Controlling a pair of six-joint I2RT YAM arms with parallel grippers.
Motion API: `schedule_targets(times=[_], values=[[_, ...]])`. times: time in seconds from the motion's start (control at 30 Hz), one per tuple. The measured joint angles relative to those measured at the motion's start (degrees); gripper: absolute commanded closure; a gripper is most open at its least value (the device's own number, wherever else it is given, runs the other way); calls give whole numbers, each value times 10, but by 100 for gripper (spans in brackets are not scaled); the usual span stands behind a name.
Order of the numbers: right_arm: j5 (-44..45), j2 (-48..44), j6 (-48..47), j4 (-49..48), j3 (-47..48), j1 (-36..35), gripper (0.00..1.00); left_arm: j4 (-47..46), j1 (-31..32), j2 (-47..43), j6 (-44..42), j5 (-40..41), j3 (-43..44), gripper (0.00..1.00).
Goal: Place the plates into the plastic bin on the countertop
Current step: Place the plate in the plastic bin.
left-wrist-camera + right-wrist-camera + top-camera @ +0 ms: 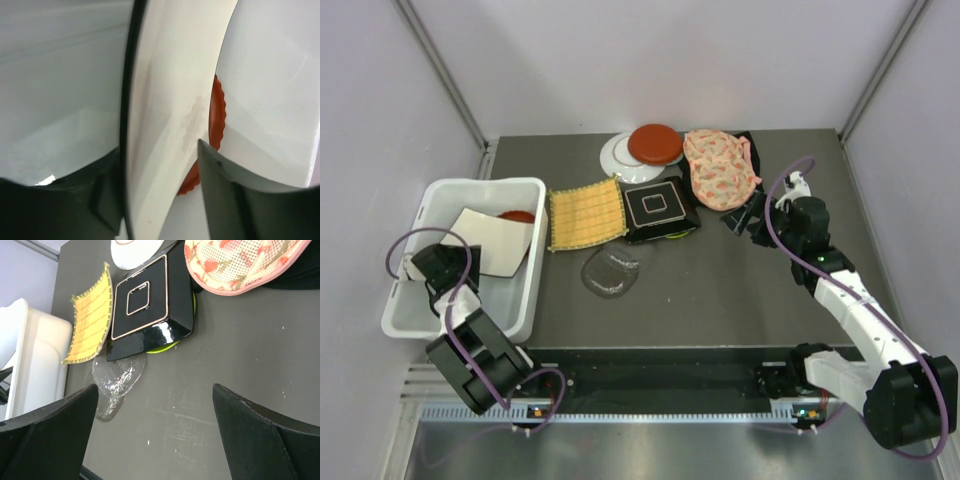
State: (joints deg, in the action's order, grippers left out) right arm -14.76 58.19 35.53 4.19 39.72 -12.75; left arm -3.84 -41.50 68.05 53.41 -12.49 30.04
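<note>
The white plastic bin stands at the left of the countertop. A cream square plate leans tilted inside it over a red plate. My left gripper is down in the bin at that plate's near edge. In the left wrist view the cream plate runs between the fingers of the left gripper, and a gap shows beside the right finger. My right gripper hangs open over bare countertop, nothing between the fingers of this gripper.
On the counter lie a yellow woven plate, a black square plate over a lime one, a clear glass plate, and a red plate on a white one. Pink floral fabric lies on black cloth.
</note>
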Motion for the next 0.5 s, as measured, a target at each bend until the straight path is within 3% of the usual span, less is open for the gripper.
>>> schedule_targets(times=[0.1,0.23,0.5], values=[[0,0,0,0,0,0,5,6,0,0,-2,3,0,14],[0,0,0,0,0,0,5,14,0,0,-2,11,0,2],[0,0,0,0,0,0,5,58,0,-23,-7,64,1,1]])
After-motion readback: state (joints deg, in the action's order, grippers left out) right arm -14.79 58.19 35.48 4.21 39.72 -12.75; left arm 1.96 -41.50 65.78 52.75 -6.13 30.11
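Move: The white square plate leans inside the plastic bin between the left gripper's half-open fingers, its middle about 8 cm to the right, 4 cm ahead and 3 cm below. The red plate under it lies some 15 cm right, 4 cm ahead and 6 cm lower; the bin's right wall is about 22 cm right, level fore and aft and about as high. From the idle right gripper the white plate is roughly 70 cm left, level fore and aft, 14 cm below. Finish letting go of the white plate: spread the left gripper's already parting fingers from about half to fully open while sinking about 1 cm into the bin. Then ease back some 2 cm towards the base and a little left, off the plate's near-left side, tipping the fingers down and turning them counter-clockwise, each about 5 degrees. ##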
